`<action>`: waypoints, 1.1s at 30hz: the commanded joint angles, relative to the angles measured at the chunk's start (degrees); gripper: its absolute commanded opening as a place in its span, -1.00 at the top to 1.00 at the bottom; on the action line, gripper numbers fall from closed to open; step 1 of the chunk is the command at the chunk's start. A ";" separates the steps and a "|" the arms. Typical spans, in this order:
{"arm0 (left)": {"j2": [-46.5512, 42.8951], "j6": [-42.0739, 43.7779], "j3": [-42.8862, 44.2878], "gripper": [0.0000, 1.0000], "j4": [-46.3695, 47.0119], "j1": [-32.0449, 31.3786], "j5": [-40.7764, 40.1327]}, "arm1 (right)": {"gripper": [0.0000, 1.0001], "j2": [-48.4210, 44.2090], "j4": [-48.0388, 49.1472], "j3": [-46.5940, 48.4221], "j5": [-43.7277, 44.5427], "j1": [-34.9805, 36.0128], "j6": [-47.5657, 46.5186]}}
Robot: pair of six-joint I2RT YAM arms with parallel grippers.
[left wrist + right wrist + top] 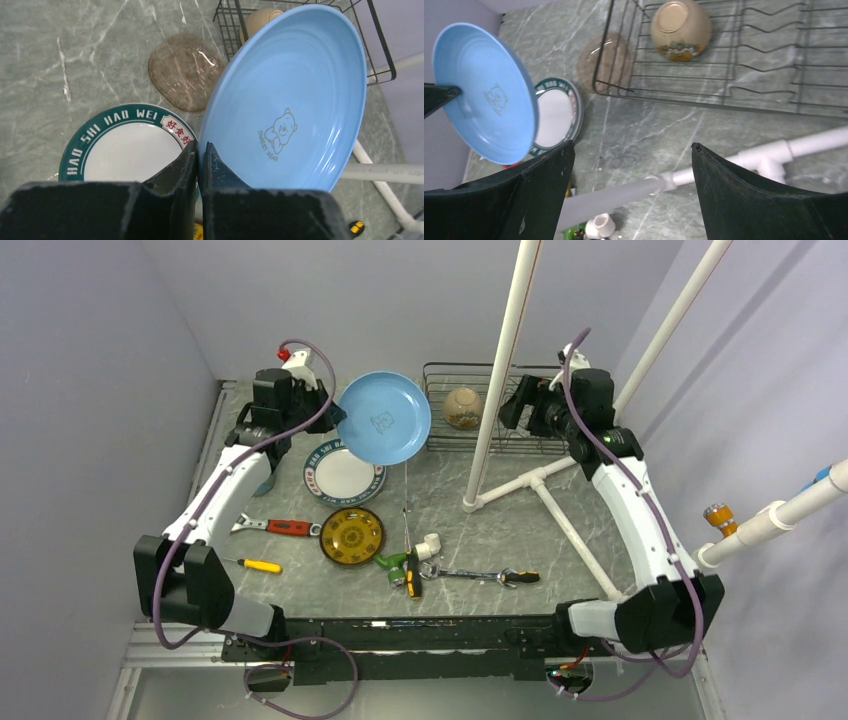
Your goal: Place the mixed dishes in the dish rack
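My left gripper (338,420) (200,148) is shut on the near rim of the light-blue plate (385,420) (300,90) (484,95) and holds it tilted in the air, just left of the dish rack (450,445) (227,30) (724,90). A whitish bowl (462,407) (680,27) lies in the rack's left end. Below the held plate, the green-rimmed white plate (343,472) (125,152) (556,112) lies flat on the table. The dark yellow-centred plate (352,536) sits nearer the front. My right gripper (515,403) (631,150) hovers open over the rack's front edge, holding nothing.
A white pipe frame (505,370) (634,192) stands between the rack and the table's middle. A translucent brown dish (185,70) lies by the rack's left corner. A red-handled wrench (285,527), a yellow screwdriver (262,566), green and yellow handled tools (405,572) and a pipe fitting (430,545) lie near the front.
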 commanded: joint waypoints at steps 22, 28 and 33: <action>-6.25 17.48 -7.18 1.00 13.73 -14.96 -7.96 | -0.30 22.89 4.84 14.45 -36.04 5.09 -19.71; -4.30 18.25 -5.47 1.00 11.69 -16.61 -6.87 | -0.06 22.87 3.91 14.03 -32.00 5.12 -25.23; -3.61 18.57 -4.86 1.00 11.13 -17.25 -5.72 | -0.02 24.25 5.16 13.02 -31.98 5.18 -26.36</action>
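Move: The left hand already pinches the left rim of the blue plate, whose middle is about 9 cm to its right, 1 ahead and 3 lower; the open right gripper it is bound for is some 35 cm right and 2 back, 1 higher. From the right hand, the plate's middle is about 26 cm left, 3 ahead and 4 lower. The bowl is 14 cm ahead and 9 left, some 20 below; a white upright pole stands 8 cm left and 6 back. Both hands bring the blue plate's right rim and the right gripper together: the left keeps its pinch and carries the plate about 8 cm right and 4 back, staying level, while its wrist swings some 15 degrees clockwise and tips up. The right hand sweeps about 12 cm left past the far side of the pole, slightly forward, turning some 40 degrees counter-clockwise, then sinks 3–4 cm as its fingers narrow from nearly wide to about half open, ending with one on each side of the rim, not shut on it. ##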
